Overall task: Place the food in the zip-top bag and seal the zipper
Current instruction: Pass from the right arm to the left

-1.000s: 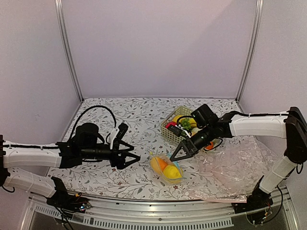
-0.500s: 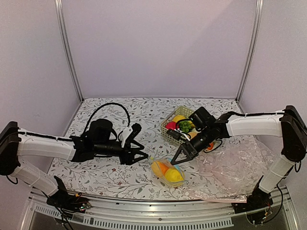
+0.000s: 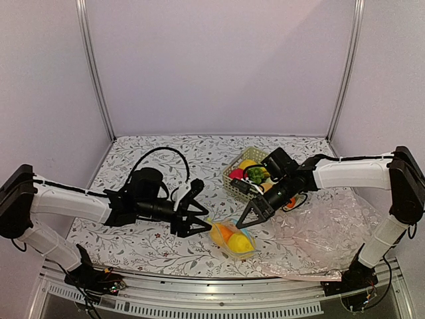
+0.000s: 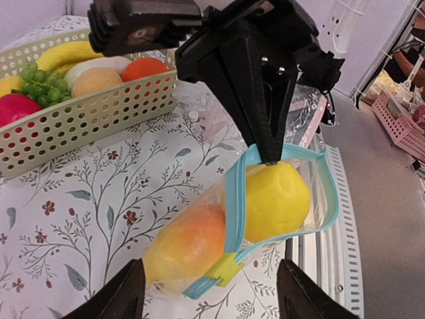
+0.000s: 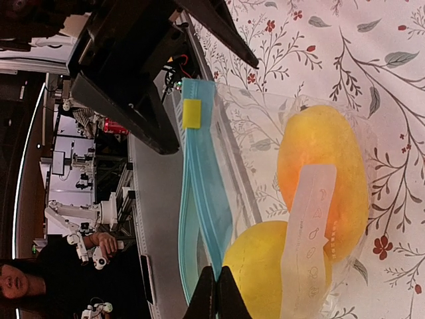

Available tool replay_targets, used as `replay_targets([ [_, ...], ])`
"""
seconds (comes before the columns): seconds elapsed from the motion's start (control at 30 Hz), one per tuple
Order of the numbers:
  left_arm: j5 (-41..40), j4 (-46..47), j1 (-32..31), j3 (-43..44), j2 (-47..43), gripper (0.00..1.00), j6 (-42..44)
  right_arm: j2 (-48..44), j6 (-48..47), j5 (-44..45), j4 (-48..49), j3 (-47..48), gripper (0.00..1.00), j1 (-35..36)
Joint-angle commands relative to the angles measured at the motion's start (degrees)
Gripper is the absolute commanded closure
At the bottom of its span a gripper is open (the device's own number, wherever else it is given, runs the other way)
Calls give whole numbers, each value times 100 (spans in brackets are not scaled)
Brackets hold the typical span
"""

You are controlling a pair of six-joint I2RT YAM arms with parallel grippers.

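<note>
The zip-top bag (image 3: 232, 238) lies on the table with the food inside: a rounded yellow fruit (image 4: 275, 199) and a longer orange-yellow fruit (image 4: 186, 242). The light blue zipper (image 4: 234, 206) gapes around the yellow fruit, and a yellow slider (image 4: 222, 269) sits at its near end. My right gripper (image 3: 244, 222) is shut on the zipper's back lip, partway along, its closed tips (image 5: 216, 296) beside the yellow fruit (image 5: 259, 272). My left gripper (image 3: 199, 223) is open just left of the bag, and its fingers (image 4: 113, 299) flank the slider end without touching it.
A pale perforated basket (image 3: 234, 181) of mixed toy fruit stands behind the bag, at upper left in the left wrist view (image 4: 66, 123). A large pinkish clear plastic sheet (image 3: 325, 232) covers the table at the right. The table's front rail (image 3: 219, 289) runs close below the bag.
My left arm has travelled right across the table up to the bag, and its jaws have narrowed somewhat. The right gripper keeps its pinch on the zipper, barely moved.
</note>
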Motion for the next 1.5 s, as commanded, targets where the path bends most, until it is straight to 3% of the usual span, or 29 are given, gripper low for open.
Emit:
replay_targets([
  [0.0,99,106,-179,86,140,30,108,84,-65,-206,-36,178,100,-45],
  [0.1,-66,-10,-246,184,246,32,208,80,-68,-246,-44,195,100,-43],
  [0.33,-500,-52,-376,253,226,57,344,76,-59,-260,-50,201,100,-47],
  [0.83,-508,-205,-503,29,-2,100,-314,23,-4,385,-55,311,97,-114],
  [0.93,-554,-198,-530,-16,15,100,-417,28,14,594,-53,318,85,-118],
  [1.2,-690,134,-527,-284,130,100,-1095,-691,152,2223,-68,207,31,-142],
  [1.33,-749,333,-527,-424,68,100,-1370,-1285,100,3022,-189,137,22,8],
  [1.47,-745,354,-532,-444,-24,100,-1472,-1540,-179,3616,-622,301,25,557],
])
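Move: The yellow tab at the bag's zipper end lies just off the left fingers: about 2 cm to the right, 1 cm back and 1 cm below. From the same hand, the yellow fruit in the bag is some 10 cm right, 4 cm back and 5 cm lower, the orange fruit about 6 cm right, 2 cm back and 6 cm lower. The right hand, already pinching the rim, has the tab about 8 cm to its left and 1 cm ahead, roughly level; the basket is some 20 cm ahead, 7 cm right and 9 cm lower. While the right fingers hold the zipper rim almost still, the left hand eases about 1 cm right, slightly back and down, onto the zipper end and shuts its half-open fingers there, pinching the strip at the yellow tab. Only then does the right hand open wide and let go of the rim, drawing away forward about 5 cm, a little to the right and, after a small dip, up about 5 cm towards the basket while its wrist turns some 30 degrees; the left keeps its pinch, sinking a further 2 cm or so and turning slightly. ##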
